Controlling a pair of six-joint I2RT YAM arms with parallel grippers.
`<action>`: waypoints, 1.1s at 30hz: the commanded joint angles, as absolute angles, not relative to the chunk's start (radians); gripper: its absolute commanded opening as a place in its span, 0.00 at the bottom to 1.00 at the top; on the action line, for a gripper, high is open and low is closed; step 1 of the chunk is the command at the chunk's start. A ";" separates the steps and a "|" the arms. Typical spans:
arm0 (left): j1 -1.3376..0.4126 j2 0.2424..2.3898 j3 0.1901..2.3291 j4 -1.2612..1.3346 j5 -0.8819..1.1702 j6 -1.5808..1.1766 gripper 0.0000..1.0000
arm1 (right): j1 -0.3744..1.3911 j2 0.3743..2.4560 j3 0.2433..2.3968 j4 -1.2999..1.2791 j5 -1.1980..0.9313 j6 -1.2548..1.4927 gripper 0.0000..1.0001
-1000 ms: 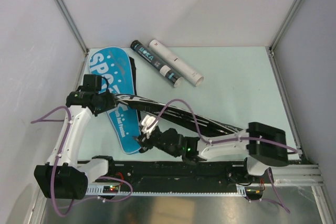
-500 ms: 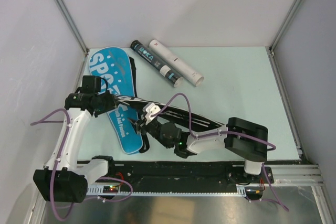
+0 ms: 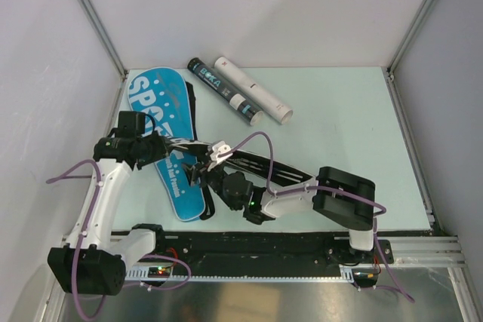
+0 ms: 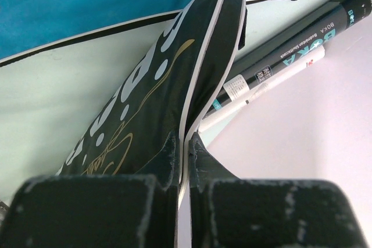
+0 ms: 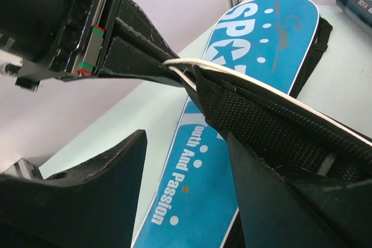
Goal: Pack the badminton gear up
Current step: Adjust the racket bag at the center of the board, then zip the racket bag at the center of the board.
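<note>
A blue SPORT bag (image 3: 160, 111) lies flat at the table's left. My left gripper (image 3: 167, 145) is shut on the white-piped rim of a black bag (image 3: 264, 167), holding that end up above the blue one; the rim (image 4: 187, 143) runs between its fingers. The black bag (image 4: 151, 91) slants off to the right. My right gripper (image 3: 198, 173) stands open just below that held end, over the blue bag (image 5: 232, 143). The black bag's mesh edge (image 5: 273, 117) passes above its right finger (image 5: 279, 201). Nothing is clamped between the right fingers.
A black tube (image 3: 223, 98) and a white tube (image 3: 253, 90) lie side by side at the back middle. The left wall post (image 3: 94, 16) stands close behind the blue bag. The right arm's link (image 3: 343, 197) stretches low across the front.
The right arm has swung left and forward along the black bag, bringing its gripper close under the left gripper, with its jaws a little wider. The left gripper keeps its hold, barely moved.
</note>
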State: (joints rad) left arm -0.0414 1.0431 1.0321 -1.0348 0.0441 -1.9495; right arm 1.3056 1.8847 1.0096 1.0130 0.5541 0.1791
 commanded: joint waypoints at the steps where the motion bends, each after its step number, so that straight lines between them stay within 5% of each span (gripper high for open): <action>1: -0.052 0.991 1.014 -1.052 0.106 -1.988 0.00 | 1.285 1.927 1.093 1.028 0.691 0.203 0.64; 12: -0.057 0.968 0.999 -1.053 0.101 -2.002 0.00 | 1.307 1.976 1.163 1.117 0.873 0.087 0.54; 21: -0.060 0.965 0.999 -1.053 0.099 -2.011 0.00 | 1.309 1.974 1.164 1.166 0.805 0.039 0.02; 33: -0.063 0.977 1.051 -1.052 0.052 -2.035 0.00 | 1.347 1.926 1.039 1.126 0.738 0.066 0.00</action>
State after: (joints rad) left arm -0.0521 0.9878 1.0016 -1.0294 0.0463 -1.9823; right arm 1.3342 1.9690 1.0851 1.0855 0.7227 0.0639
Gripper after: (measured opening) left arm 0.045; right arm 0.009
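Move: The black bag hangs from the left gripper, which still pinches its end. The loose edge that the right hand goes for lies about 3 cm ahead of the open right fingers, level sideways and in height; from the left hand it is roughly 8 cm to the right and 6 cm back. Of the right hand, the blue racket bag lies some 10 cm ahead, 12 cm left and 17 cm down, and the BOKA tube about 36 cm ahead, 13 cm right and as low. The right fingers close from well open to shut and pinch the black bag's edge just short of the left gripper, after easing forward about 2.5 cm with a slight rise and turning some 10 degrees clockwise; the hand then draws back and down by about 1 cm. The left hand keeps its pinch, nearly in place. ##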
